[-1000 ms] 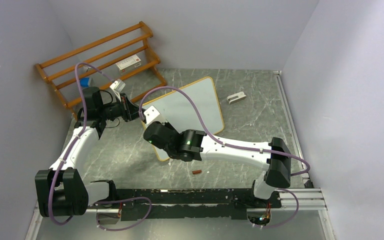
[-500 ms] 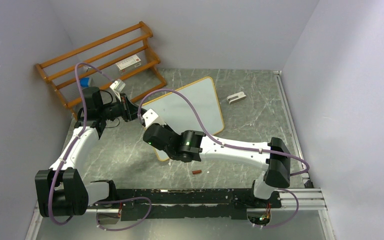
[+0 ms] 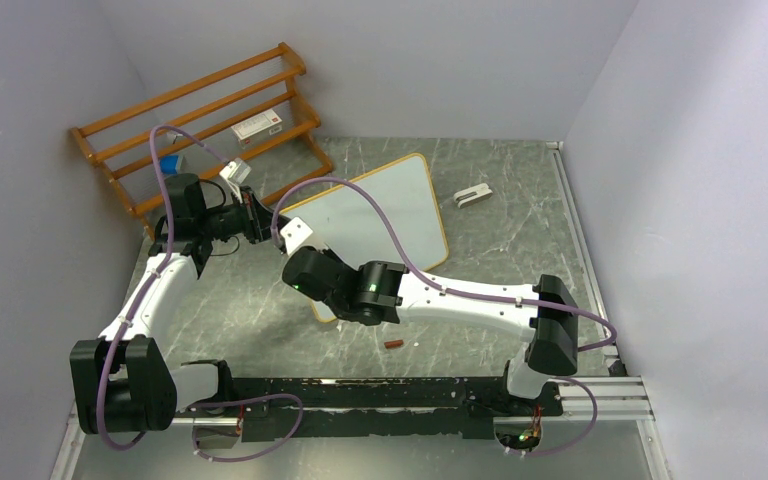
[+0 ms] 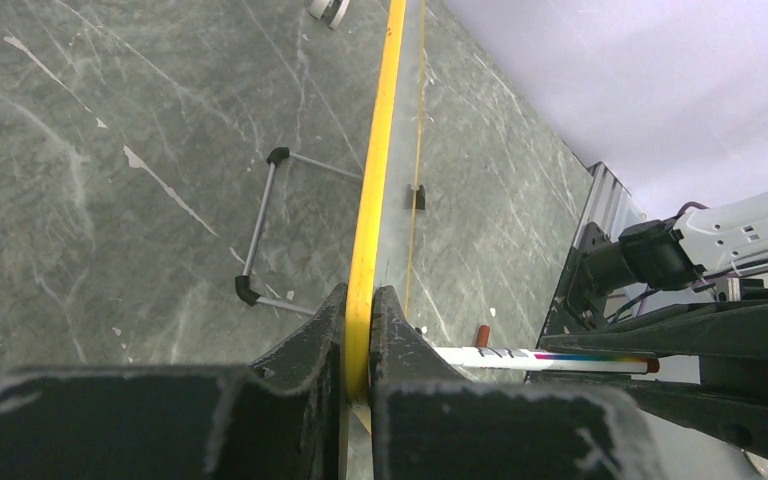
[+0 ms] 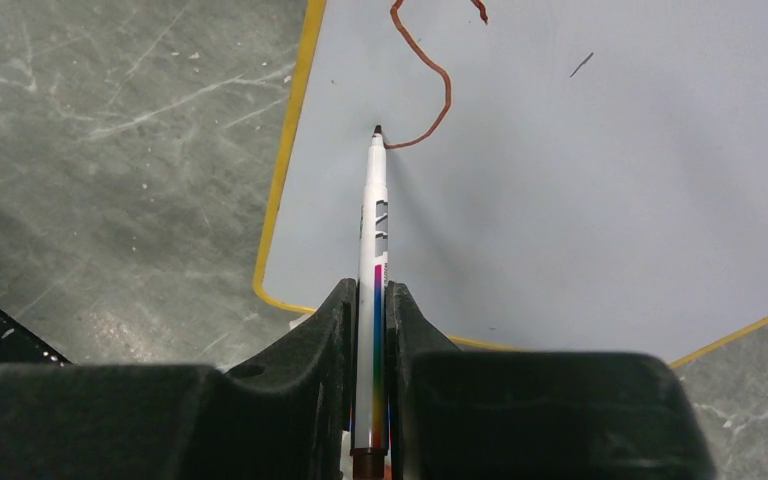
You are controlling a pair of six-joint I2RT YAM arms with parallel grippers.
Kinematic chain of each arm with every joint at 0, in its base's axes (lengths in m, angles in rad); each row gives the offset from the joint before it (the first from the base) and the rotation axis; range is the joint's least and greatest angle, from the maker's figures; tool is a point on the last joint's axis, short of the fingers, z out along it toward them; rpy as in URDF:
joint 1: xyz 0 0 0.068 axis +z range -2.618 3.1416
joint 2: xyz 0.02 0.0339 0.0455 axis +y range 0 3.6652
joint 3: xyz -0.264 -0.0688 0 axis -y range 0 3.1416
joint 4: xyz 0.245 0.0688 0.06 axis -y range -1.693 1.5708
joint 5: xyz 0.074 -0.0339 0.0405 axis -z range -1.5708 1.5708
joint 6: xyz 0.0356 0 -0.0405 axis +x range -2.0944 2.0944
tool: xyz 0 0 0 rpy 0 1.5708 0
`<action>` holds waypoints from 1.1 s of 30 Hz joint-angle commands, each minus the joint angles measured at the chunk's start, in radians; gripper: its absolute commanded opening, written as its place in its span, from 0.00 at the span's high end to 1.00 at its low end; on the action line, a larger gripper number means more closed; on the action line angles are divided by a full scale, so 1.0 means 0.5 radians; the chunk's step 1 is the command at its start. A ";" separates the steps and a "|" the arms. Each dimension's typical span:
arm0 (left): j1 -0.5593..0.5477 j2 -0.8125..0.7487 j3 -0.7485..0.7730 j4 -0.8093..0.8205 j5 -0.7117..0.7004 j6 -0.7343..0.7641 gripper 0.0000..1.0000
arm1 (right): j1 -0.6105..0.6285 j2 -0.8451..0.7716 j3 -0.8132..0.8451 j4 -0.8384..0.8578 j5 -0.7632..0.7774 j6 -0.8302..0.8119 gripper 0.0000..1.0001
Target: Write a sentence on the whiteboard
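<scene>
The whiteboard (image 3: 390,205), white with a yellow rim, stands tilted mid-table. My left gripper (image 3: 263,226) is shut on its left rim; in the left wrist view the yellow edge (image 4: 375,150) runs straight between the closed jaws (image 4: 360,300). My right gripper (image 5: 365,292) is shut on a white marker (image 5: 373,225) with a rainbow stripe. The marker's tip touches the board face (image 5: 600,200) at the end of a curved reddish-brown stroke (image 5: 438,90). No readable words of the sentence show. From above, the right wrist (image 3: 310,272) covers part of the board's left side.
An orange-brown wooden rack (image 3: 200,120) with a small box (image 3: 258,126) stands at the back left. A white clip-like piece (image 3: 472,196) lies right of the board. A brown cap (image 3: 393,344) lies near the front. A wire prop (image 4: 260,225) sticks out behind the board.
The right wrist has crept slightly left and toward the front along the board with the marker. The left arm has stayed still, holding the rim.
</scene>
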 commanded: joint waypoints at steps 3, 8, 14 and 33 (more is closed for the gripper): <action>-0.036 0.068 -0.070 -0.241 -0.188 0.221 0.95 | 0.003 0.033 0.079 0.109 0.033 -0.021 1.00; -0.037 0.066 -0.060 -0.264 -0.216 0.235 0.95 | 0.002 -0.001 0.061 0.118 0.000 -0.026 1.00; -0.037 0.038 -0.030 -0.308 -0.270 0.265 0.83 | 0.003 -0.141 -0.022 0.139 -0.073 -0.014 1.00; -0.037 -0.520 0.423 -0.790 -0.739 0.420 0.34 | -0.195 -0.589 -0.274 0.143 -0.403 0.055 1.00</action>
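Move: The right hand holds the marker, and the open lower tail of the red S lies roughly 6 cm ahead, 4 cm left and 5 cm below it. From that hand the board's upper left corner is some 11 cm ahead and 6 cm left, about level, and the marker cap on the table is about 11 cm back, 13 cm right and 20 cm down. The left hand has that corner in its fingers; the S tail lies about 5 cm back, 4 cm right and 6 cm below it. The right hand keeps its grip on the marker and draws the S's tail on by about 1 cm to the left and slightly up the whiteboard, then lifts the tip clear, rising some 4 cm while swinging about 3 cm to the right with its left side tilting up some 10 degrees. The left hand still pinches the board's upper left corner at first, then opens wide, dips a little and comes free upwards and to the left, turning slightly counter-clockwise. ##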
